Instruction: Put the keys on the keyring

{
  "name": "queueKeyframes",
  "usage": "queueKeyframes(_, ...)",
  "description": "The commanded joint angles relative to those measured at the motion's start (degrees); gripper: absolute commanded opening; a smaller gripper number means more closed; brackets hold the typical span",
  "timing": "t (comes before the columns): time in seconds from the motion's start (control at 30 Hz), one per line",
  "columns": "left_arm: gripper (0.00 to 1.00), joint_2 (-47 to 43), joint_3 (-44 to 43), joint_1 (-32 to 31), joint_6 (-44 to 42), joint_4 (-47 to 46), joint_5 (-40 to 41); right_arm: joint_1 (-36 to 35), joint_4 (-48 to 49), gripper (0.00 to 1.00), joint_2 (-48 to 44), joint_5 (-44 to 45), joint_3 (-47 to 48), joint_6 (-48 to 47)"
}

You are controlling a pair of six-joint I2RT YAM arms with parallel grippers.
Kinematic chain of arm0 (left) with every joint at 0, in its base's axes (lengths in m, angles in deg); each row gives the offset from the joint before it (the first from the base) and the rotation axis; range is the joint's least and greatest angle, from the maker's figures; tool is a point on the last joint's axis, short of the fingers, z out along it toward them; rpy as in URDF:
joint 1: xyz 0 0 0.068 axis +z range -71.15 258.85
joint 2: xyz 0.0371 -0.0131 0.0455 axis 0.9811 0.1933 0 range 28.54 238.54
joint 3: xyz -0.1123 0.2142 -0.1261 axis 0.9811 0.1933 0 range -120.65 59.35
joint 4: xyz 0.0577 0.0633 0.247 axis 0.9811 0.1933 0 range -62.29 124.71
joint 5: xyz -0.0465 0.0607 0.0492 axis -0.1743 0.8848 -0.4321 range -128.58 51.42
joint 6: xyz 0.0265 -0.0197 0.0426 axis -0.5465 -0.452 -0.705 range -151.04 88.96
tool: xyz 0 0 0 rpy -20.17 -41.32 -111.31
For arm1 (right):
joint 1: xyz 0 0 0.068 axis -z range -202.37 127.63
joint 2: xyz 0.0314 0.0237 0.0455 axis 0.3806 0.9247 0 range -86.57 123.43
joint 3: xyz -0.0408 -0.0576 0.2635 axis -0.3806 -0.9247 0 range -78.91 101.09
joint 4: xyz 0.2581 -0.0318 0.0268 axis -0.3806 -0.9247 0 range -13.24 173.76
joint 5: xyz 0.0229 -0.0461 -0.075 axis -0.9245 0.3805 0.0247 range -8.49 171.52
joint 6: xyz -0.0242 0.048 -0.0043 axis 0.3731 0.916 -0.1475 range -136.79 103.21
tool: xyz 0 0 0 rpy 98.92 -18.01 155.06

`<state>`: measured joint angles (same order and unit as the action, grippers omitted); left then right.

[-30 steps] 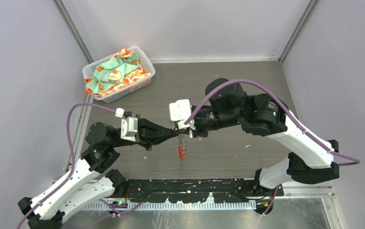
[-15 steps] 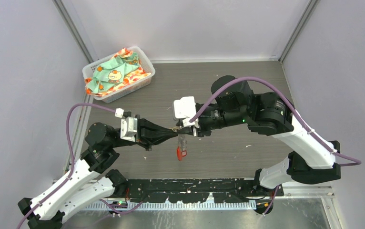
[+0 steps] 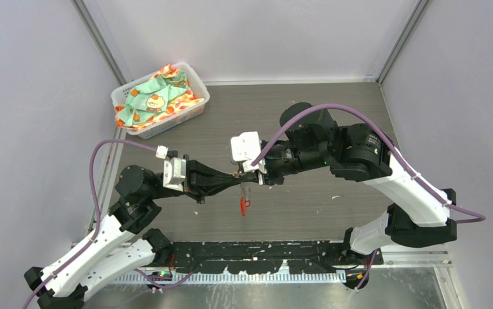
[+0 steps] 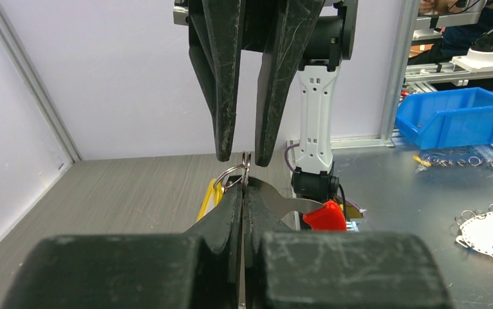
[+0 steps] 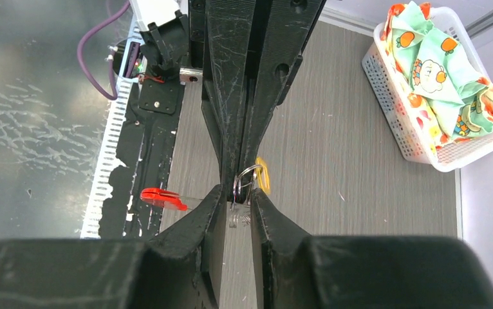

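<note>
My left gripper (image 3: 236,181) is shut on the silver blade of the red-headed key (image 4: 324,215) and on a small silver split keyring (image 4: 233,175), held above the table. The red key hangs below the meeting point in the top view (image 3: 244,206) and shows in the right wrist view (image 5: 163,198). The yellow-headed key (image 4: 210,199) hangs on the keyring, also in the right wrist view (image 5: 262,175). My right gripper (image 3: 249,178) faces the left one tip to tip. Its jaws stand a narrow gap apart around the keyring's edge (image 5: 246,181).
A white basket (image 3: 190,76) with patterned cloths stands at the back left of the table. A black rail (image 3: 263,248) runs along the near edge. Grey walls close in the left, back and right sides.
My right gripper drew back slightly to the right and has come back against the left gripper's tips. The red key has swung a little. The left arm has held still.
</note>
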<state>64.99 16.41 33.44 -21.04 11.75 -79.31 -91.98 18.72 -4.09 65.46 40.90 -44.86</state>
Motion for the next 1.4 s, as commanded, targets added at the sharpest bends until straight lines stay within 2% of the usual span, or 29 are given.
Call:
queueKeyframes(0.0,0.0,-0.8,-1.8,-0.1,-0.5,-2.4,0.2,0.2,0.8,0.24,0.3,-0.7,2.1,0.7)
queueKeyframes(0.2,0.0,-0.8,-1.7,-0.1,-0.4,-2.6,0.2,0.3,0.3,0.11,0.6,-1.1,2.3,0.6)
queueKeyframes(0.3,0.0,-0.8,-1.8,-0.1,-0.4,-2.5,0.2,0.3,0.0,0.01,0.7,-1.2,2.2,0.7)
queueKeyframes(0.53,0.0,-0.7,-2.2,-0.1,-1.7,-0.3,-1.5,0.8,0.4,0.01,0.3,0.3,1.9,2.0)
queueKeyframes(0.57,0.03,-0.9,-2.4,-0.1,-2.8,1.4,-2.1,1.1,0.5,0.01,0.1,0.6,1.7,2.4)
queueKeyframes(0.7,0.28,-3.4,-2.9,-0.1,-10.4,11.1,-3.7,2.4,3.5,0.01,-2.2,-0.4,-0.9,4.3)
queueKeyframes(0.77,0.36,-5.2,-3.0,-0.1,-15.2,16.7,-4.2,2.8,4.7,0.01,-3.3,-1.1,-2.1,4.9)
queueKeyframes(0.93,0.39,-7.6,-6.7,-0.1,-23.0,29.7,-1.4,3.2,2.9,0.01,-3.4,-2.6,-1.9,5.5)
queueKeyframes(1.07,0.35,-7.1,-8.5,-0.1,-24.1,30.0,3.5,3.2,0.9,0.01,-2.6,-3.8,-1.2,5.5)
queueKeyframes(1.1,0.38,-6.7,-8.6,-0.1,-23.3,28.7,5.4,3.2,0.8,0.01,-2.5,-4.1,-1.2,5.6)
queueKeyframes(1.17,0.59,-4.5,-9.4,-0.1,-21.5,26.7,7.4,3.2,0.3,0.01,-2.1,-4.9,-1.2,5.7)
queueKeyframes(1.2,0.64,-3.5,-9.9,-0.1,-21.6,26.7,7.0,3.2,-0.1,0.01,-1.8,-5.4,-0.9,5.7)
queueKeyframes(1.37,0.64,-1.1,-10.5,-0.1,-27.5,27.6,-1.4,3.2,-1.7,0.01,-0.6,-7.4,0.0,5.4)
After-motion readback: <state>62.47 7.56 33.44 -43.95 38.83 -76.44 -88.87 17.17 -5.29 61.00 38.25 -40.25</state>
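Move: The small metal rings are in the left hand's shut fingertips, within about 1 cm of its hand point. From the partly open right fingers, they lie roughly 1 cm left and 1 cm below, straight level fore and aft. Counted from the right hand, the yellow key tag is about 2 cm ahead, 3 cm below and centred sideways; the red handle hangs some 8 cm back, 6 cm below, also centred sideways. The right fingers shut on the rings almost in place and keep their pinch, the hand then wavering forward and back as it eases about 1 cm right and down. Only after that do the left fingers open wide and let go, the hand dropping back and left about 3 cm, then swinging forward again, rolling and tipping its fingers some 10 degrees down. ##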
